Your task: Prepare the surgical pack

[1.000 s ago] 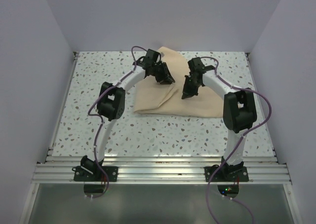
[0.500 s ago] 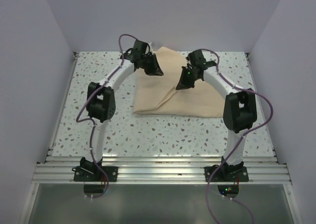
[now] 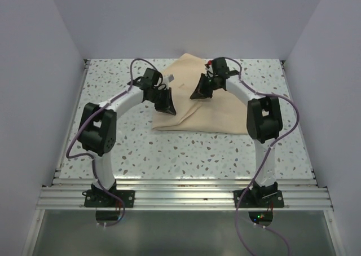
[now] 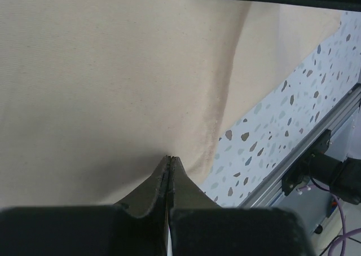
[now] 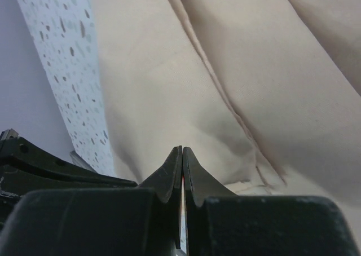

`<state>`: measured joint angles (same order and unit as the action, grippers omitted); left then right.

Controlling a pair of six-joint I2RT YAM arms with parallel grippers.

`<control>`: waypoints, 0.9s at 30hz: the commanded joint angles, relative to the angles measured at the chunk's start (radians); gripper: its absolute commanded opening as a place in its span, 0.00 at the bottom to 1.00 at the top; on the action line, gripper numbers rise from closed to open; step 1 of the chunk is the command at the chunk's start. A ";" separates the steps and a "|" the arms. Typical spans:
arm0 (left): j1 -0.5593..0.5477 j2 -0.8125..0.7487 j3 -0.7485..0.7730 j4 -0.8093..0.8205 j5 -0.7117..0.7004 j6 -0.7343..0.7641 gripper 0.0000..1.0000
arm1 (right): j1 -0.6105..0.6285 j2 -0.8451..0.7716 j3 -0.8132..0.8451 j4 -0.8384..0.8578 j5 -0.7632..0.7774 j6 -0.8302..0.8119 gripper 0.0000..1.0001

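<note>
The surgical pack shows as a big beige cloth [image 3: 220, 112] lying folded at the back middle of the table, with a diagonal fold across it. A small white piece [image 3: 169, 76] is part of my left gripper. My left gripper [image 3: 168, 109] is shut, its tips held over the cloth [image 4: 113, 70] close to the left hem; I cannot tell whether a layer is pinched. My right gripper [image 3: 194, 95] is shut too, hanging over the cloth's middle fold. In the left wrist view the left gripper [image 4: 170, 158] is above the fabric. In the right wrist view the right gripper [image 5: 182, 149] sits just above creased cloth [image 5: 282, 98].
The speckled table [image 3: 254, 149] surrounds the cloth. An aluminium rail [image 3: 180, 191] carrying both arm bases runs along the near edge. Plain walls close in the left, right and back sides. The left arm's elbow [image 3: 96, 129] juts out to the left.
The left gripper swung forward and left from the cloth's back edge to its left hem, and its jaws closed. The right gripper, shut throughout, moved back and left. The white piece moved with the left gripper.
</note>
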<state>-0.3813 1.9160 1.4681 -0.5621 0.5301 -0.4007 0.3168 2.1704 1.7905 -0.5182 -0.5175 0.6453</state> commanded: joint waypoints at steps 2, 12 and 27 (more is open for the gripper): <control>-0.033 0.044 -0.002 0.077 0.079 0.037 0.00 | -0.039 -0.064 -0.087 -0.031 0.020 -0.036 0.00; -0.080 0.097 0.000 0.103 0.119 0.010 0.00 | -0.157 -0.081 -0.046 -0.141 0.098 -0.090 0.00; -0.094 0.005 0.069 0.068 0.011 0.074 0.00 | -0.547 -0.483 -0.423 -0.198 0.579 -0.069 0.77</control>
<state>-0.4725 1.9762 1.4815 -0.4961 0.5724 -0.3920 -0.2108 1.7351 1.4609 -0.7265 -0.0124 0.5659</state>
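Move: The left hand hovers over the folded-over left flap of the beige drape: the middle of the flap's slanting edge is about 7 cm to its right, level fore-and-aft and 5 cm below, and the flap's tip some 12 cm right and 5 cm ahead. From the right hand, the drape's right-hand corner, hidden under the arm, lies roughly 36 cm right, 10 cm back and 5 cm below; that same flap tip is only about 4 cm right and 2 cm back. Lower both shut grippers towards the folded flap; ease the left one about 4 cm right towards the slanting edge, then start lifting it. Carry the right one low past the flap tip, then sweep it fast towards the drape's right corner, some 33 cm to the right in all, rising, drawing back late, turning about 45 degrees clockwise and opening the fingers wide. ##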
